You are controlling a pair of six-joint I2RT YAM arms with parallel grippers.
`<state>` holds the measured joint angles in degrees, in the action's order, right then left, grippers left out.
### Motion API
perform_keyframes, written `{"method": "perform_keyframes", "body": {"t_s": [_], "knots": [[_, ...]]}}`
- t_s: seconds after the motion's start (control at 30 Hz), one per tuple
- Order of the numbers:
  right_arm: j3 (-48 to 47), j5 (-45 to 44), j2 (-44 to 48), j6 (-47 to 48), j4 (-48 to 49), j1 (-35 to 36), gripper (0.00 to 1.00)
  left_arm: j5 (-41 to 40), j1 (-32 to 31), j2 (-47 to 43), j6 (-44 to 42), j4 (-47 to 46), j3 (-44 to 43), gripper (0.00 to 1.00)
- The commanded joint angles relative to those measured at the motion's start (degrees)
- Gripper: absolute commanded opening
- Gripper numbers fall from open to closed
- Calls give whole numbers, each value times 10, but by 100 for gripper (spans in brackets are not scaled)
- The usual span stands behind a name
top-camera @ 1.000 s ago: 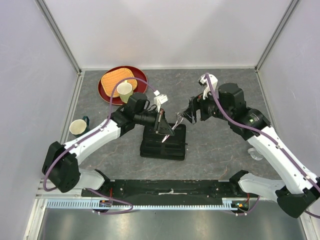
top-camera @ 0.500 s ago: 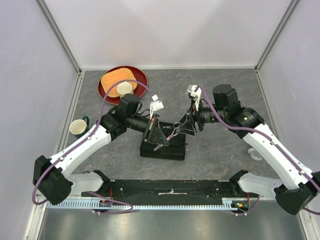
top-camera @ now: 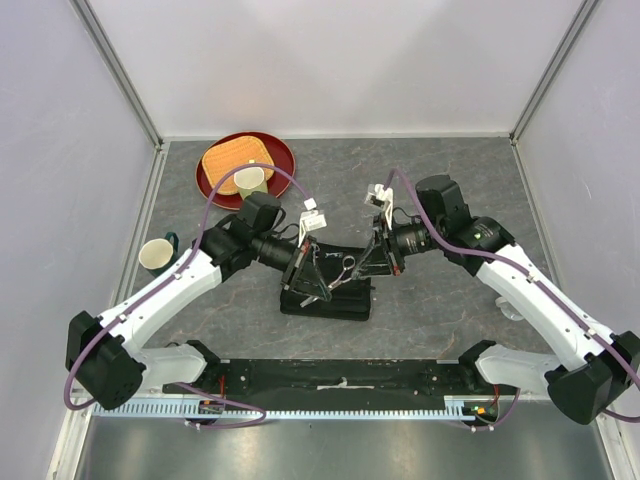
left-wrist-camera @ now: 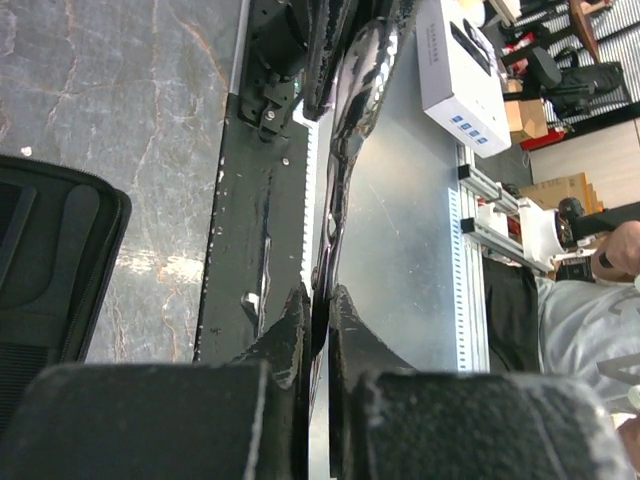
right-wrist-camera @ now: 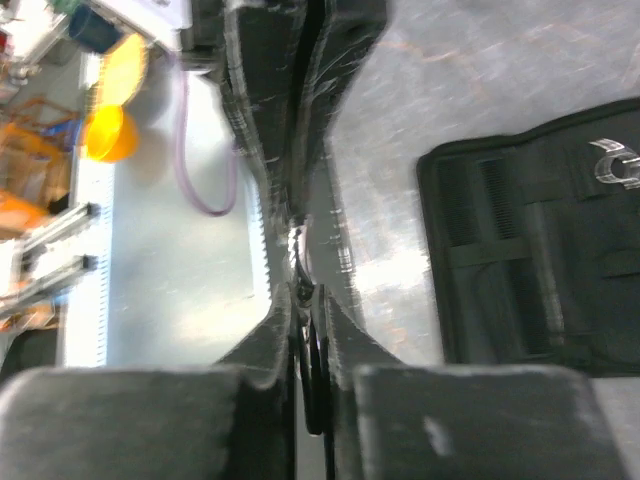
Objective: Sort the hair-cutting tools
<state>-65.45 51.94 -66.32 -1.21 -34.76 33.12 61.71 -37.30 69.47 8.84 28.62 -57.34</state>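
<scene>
A pair of silver scissors (top-camera: 343, 270) hangs in the air over the open black zip case (top-camera: 325, 298). My left gripper (top-camera: 318, 272) is shut on the blade end; in the left wrist view the thin metal (left-wrist-camera: 335, 190) runs edge-on out from between the left gripper (left-wrist-camera: 318, 295). My right gripper (top-camera: 368, 262) faces it from the right. In the right wrist view the right gripper (right-wrist-camera: 310, 295) has its jaws pressed on the scissors' silver handle rings (right-wrist-camera: 316, 385). A silver piece (right-wrist-camera: 612, 165) lies in the case (right-wrist-camera: 540, 250). No comb is clear enough to name.
A red plate (top-camera: 272, 148) with an orange mat and a cup stands at the back left. A green mug (top-camera: 157, 255) sits by the left wall. A small clear object (top-camera: 512, 308) lies near the right arm. Walls close in three sides.
Both arms have moved toward the front and slightly left over the case. The right gripper has gone from wide open to closed round the scissors' handles, while the left has kept hold of the blades.
</scene>
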Motion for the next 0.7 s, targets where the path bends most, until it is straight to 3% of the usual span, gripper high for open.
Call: {"method": "perform_keyframes", "body": {"t_s": [0.0,0.03,0.07,0.13,0.2,0.23,0.33,0.43,0.67], "knots": [[4,-2,1,-23,40,2,0,-3,1,-12,-22,2,-24,7],[8,-10,2,-32,43,2,0,-15,2,-14,-21,1,-24,29],[9,-21,3,-36,44,1,0,-26,2,-14,-19,1,-26,45],[16,-73,6,-52,50,1,0,-93,6,-18,-11,4,-30,69],[27,-116,9,-78,57,-2,0,-196,12,-22,15,5,-30,76],[43,-128,10,-93,78,-4,0,-319,16,-22,33,5,-27,84],[67,-168,5,-169,128,-12,0,-478,74,-10,118,7,-4,87],[100,-240,1,-229,176,-18,0,-520,143,-2,203,-7,36,87],[211,-365,6,-320,274,-49,0,-567,150,14,278,-81,127,83]]}}
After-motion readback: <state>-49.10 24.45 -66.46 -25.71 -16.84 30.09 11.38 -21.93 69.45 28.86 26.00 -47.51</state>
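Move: The scissors hang between the hands, their middle about 5 cm left, 2 cm back and 2 cm below the right hand, by the handle rings; the left hand still grips the blades, that middle some 3 cm right, 2 cm ahead and 1 cm above it. The open case's middle lies about 9 cm left, 2 cm ahead and 24 cm below the right hand. Its stowed scissors sit some 7 cm farther out and 4 cm farther left than that middle. Right closes on the scissors and carries them down-forward about 12 cm; left releases, sweeping forward, left and down. ##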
